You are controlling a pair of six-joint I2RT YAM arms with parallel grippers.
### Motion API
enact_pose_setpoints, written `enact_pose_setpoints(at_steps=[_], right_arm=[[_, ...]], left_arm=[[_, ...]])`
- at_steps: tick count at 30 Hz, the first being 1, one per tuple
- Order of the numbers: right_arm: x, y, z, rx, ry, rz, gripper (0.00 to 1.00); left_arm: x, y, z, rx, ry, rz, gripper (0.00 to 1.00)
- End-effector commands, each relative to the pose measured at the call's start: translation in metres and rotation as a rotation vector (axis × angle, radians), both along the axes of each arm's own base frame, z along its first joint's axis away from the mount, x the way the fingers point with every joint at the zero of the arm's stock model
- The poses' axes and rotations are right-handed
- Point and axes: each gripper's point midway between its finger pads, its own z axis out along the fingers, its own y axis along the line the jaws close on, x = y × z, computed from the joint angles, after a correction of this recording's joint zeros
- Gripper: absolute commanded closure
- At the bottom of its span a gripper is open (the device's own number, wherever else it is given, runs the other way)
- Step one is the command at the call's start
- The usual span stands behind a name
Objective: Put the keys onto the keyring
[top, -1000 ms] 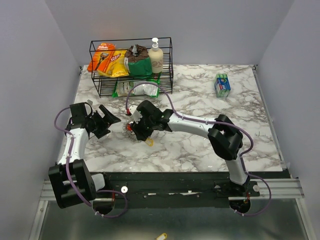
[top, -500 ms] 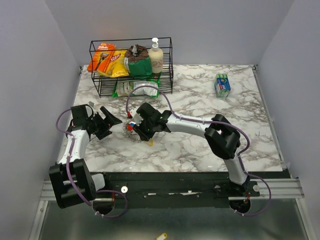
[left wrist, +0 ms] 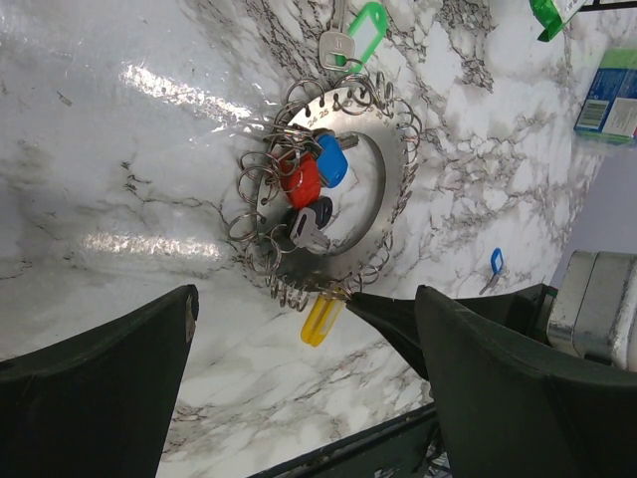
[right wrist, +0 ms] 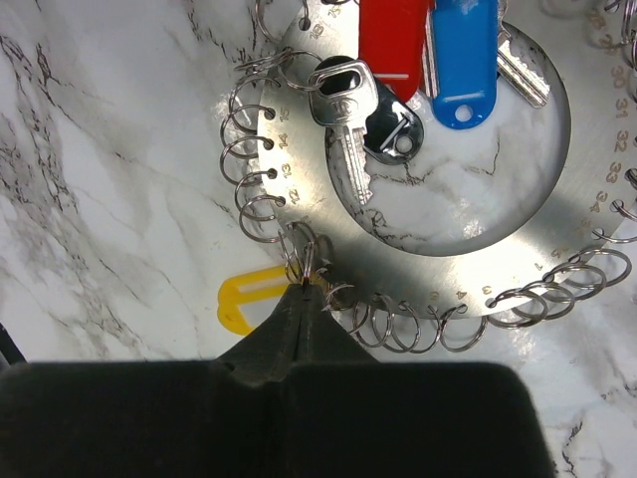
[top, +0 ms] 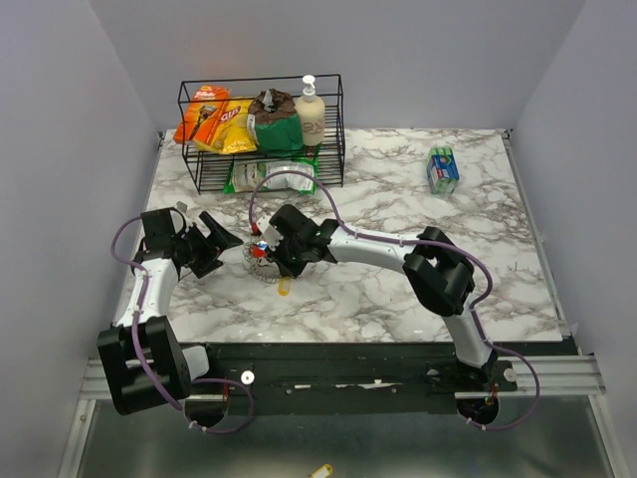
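The keyring (left wrist: 370,194) (right wrist: 537,254) (top: 255,267) is a flat silvery ring plate, edged with small split rings, lying on the marble. A red key (right wrist: 393,40) (left wrist: 300,181), a blue key (right wrist: 464,55) (left wrist: 331,159) and a black-headed silver key (right wrist: 343,100) hang into its middle. A green-tagged key (left wrist: 364,32) lies at its far rim. My right gripper (right wrist: 304,284) (top: 267,251) is shut, tips pinching a small split ring at the plate's rim beside the yellow tag (right wrist: 254,297) (left wrist: 320,319). My left gripper (left wrist: 304,398) (top: 217,249) stands open left of the plate, holding nothing.
A black wire rack (top: 261,129) holding snack bags and a bottle stands at the back left. A blue-green box (top: 442,168) (left wrist: 607,100) sits at the back right. One small blue tag (left wrist: 496,261) lies apart on the marble.
My right gripper has closed from partly open to shut at the plate's rim. The yellow tag has shifted a little to the left. The left arm barely moved.
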Motion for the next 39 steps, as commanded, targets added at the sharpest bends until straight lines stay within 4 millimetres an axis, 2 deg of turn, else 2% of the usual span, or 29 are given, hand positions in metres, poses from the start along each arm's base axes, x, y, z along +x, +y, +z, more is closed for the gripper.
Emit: enact_pose_setpoints(at_steps=[1,2,9,13,17,22,23,26,28,31,35,39], right_arm=[[-0.003,0.000,-0.002,-0.016,-0.003,0.021,1.00],[-0.003,0.001,0.003,-0.009,-0.010,0.025,1.00],[-0.015,-0.021,-0.008,-0.057,-0.005,0.046,1.00],[-0.020,-0.044,-0.021,-0.132,-0.005,0.042,1.00],[-0.023,-0.062,-0.026,-0.182,-0.022,0.031,1.00],[-0.020,-0.085,-0.023,-0.257,-0.052,-0.007,1.00],[-0.021,-0.086,-0.019,-0.254,-0.058,-0.009,0.99],[-0.027,-0.096,-0.018,-0.263,-0.053,-0.019,0.90],[-0.030,-0.099,-0.010,-0.242,-0.043,-0.036,0.84],[-0.039,-0.095,0.005,-0.178,-0.015,-0.047,0.69],[-0.040,-0.092,0.022,-0.109,-0.013,-0.096,0.47],[-0.027,-0.096,0.037,-0.005,0.072,-0.216,0.44]], left_arm=[[0.004,0.000,0.005,-0.006,-0.028,-0.018,0.01],[0.005,0.000,0.006,-0.006,-0.031,-0.018,0.01],[0.005,0.000,0.002,-0.001,-0.031,-0.023,0.01],[0.005,0.001,-0.002,-0.002,-0.022,-0.026,0.01],[0.006,0.001,-0.004,0.008,-0.024,-0.031,0.01],[0.009,0.005,-0.009,0.089,0.022,-0.038,0.02],[0.009,0.000,-0.010,0.104,0.029,-0.057,0.02],[0.013,-0.006,-0.011,0.127,0.044,-0.085,0.02],[0.018,-0.014,-0.011,0.145,0.046,-0.108,0.02],[0.023,-0.021,-0.011,0.182,0.053,-0.134,0.02],[0.031,-0.031,-0.008,0.238,0.054,-0.182,0.02],[0.036,-0.044,-0.007,0.291,0.052,-0.245,0.03]])
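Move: The right hand already has its shut fingers on the small rings at the keyring's near right edge. The keyring's middle lies about 5 cm ahead and 4 cm to its left, the yellow tag roughly 2 cm back, straight in line, and the red tag some 5 cm ahead and 7 cm left. The open left hand has the green-tagged key about 11 cm ahead and 9 cm right; the keyring's middle is about 2 cm ahead and 10 cm right, both some 6 cm below. Keeping its pinch on the rings by the yellow tag, the right hand drags the keyring low along the table, about 9 cm to the right and then also some 3 cm back, its tilt changing by around 10 degrees, and near the end the fingers open to just over half, let go of the rings and lift a couple of centimetres. Late on, the left hand, fingers still wide open, sets off right and forward by about 5 cm, sinking slightly, towards the green-tagged key, and turns clockwise a little as it goes. ##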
